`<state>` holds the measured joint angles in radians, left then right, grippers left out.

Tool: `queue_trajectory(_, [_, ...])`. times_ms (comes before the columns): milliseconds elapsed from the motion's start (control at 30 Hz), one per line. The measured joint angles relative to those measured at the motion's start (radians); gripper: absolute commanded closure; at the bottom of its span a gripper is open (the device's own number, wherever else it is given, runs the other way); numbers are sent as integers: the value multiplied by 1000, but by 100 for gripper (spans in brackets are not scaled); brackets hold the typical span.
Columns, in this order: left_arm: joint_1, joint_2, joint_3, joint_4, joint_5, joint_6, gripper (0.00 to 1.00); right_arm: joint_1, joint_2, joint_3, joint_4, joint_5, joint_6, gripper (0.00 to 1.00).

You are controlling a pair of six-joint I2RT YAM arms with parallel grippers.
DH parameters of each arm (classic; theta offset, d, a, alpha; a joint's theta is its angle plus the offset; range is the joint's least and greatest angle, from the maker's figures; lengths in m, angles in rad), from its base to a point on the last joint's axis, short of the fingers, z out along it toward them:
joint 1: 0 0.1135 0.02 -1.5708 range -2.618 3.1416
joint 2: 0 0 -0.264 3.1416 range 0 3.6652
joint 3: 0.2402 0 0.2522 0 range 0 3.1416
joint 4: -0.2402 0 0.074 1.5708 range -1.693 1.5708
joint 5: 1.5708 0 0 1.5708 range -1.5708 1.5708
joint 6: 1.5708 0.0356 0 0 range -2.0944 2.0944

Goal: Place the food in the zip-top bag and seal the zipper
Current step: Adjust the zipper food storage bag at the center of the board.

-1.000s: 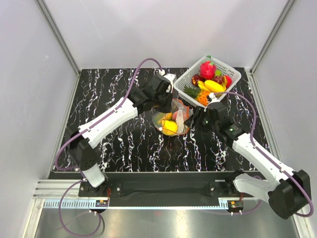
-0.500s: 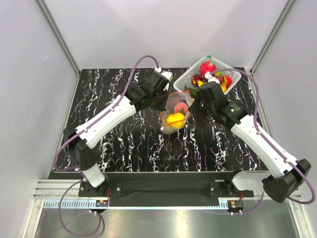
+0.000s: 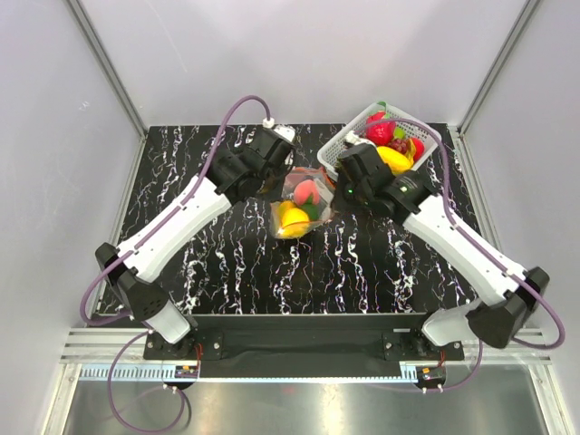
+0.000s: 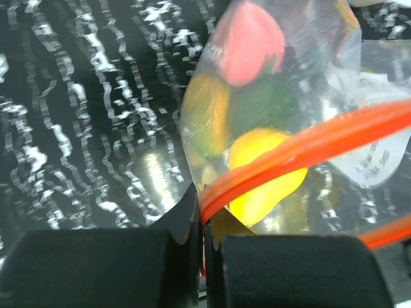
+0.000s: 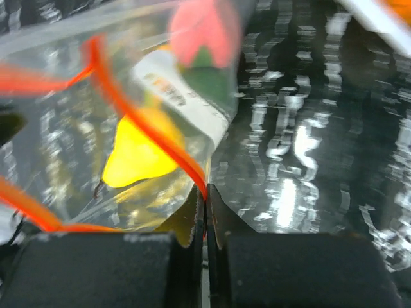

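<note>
The zip-top bag (image 3: 302,203) hangs between my two grippers over the dark marbled table. Inside it lie a pink piece of food (image 4: 247,42), a yellow one (image 4: 263,173) and an orange-green one (image 4: 205,112). My left gripper (image 4: 201,202) is shut on one end of the red-orange zipper (image 4: 308,144). At the other end, my right gripper (image 5: 205,199) is pinched shut on the zipper (image 5: 151,128). In the top view the left gripper (image 3: 283,184) sits at the bag's left and the right gripper (image 3: 332,188) at its right. The zipper line curves and gapes between them.
A white slotted basket (image 3: 412,120) stands at the back right, partly under my right arm, with a red fruit (image 3: 381,132) and a yellow fruit (image 3: 396,159) in it. Grey walls enclose the table on three sides.
My right gripper has swung in from beside the basket and shut on the zipper's end. My left arm has carried the bag a little left, and it now hangs between my grippers.
</note>
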<state>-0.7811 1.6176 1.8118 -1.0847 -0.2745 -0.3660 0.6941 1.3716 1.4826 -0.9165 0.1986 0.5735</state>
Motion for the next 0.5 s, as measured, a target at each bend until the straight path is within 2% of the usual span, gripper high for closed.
queue_trajectory(167, [63,-37,-21,-52,-47,8,100,80,143,121,72,-89,-23,100])
queue_trajectory(267, [88,-69,-44,-61,-77,9,99,100,164,104,141,-123,-25,100])
queue_trajectory(300, [88,-87,-61,-56,-79,10,99,101,163,92,156,-128,-25,96])
queue_trajectory(333, [87,-101,-77,-51,-79,11,100,100,158,75,178,-129,-24,89])
queue_trajectory(367, [85,-117,-98,-45,-78,11,100,100,154,56,194,-129,-24,77])
queue_trajectory(400, [85,-129,-119,-37,-76,12,100,100,149,32,213,-129,-26,60])
queue_trajectory(467, [84,-144,-168,-6,-65,16,100,100,141,-22,237,-129,-30,38])
queue_trajectory(500, [83,-145,-197,19,-60,18,100,100,138,-45,247,-127,-32,31])
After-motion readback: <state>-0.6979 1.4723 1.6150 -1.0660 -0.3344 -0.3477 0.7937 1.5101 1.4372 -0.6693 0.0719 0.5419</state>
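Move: The food bag hangs between the hands, its mouth rim pinched by both. Its filled middle lies about 3 cm right of the left hand and roughly level with it fore and aft, some 7 cm left of the right hand, around 14 cm below both. The peach inside sits about 3 cm ahead and 4 cm right of the left hand. The white basket stands some 18 cm ahead and 16 cm right of the right hand. The bag, still pinched at opposite sides of its orange-edged mouth, is carried left by both hands together, away from the basket: the left hand goes about 6 cm, the right about 9 cm and turns some 10 degrees counter-clockwise. Both then sink, the right by about 3 cm as its fingers open halfway and let go of the rim; the left keeps its pinch. ##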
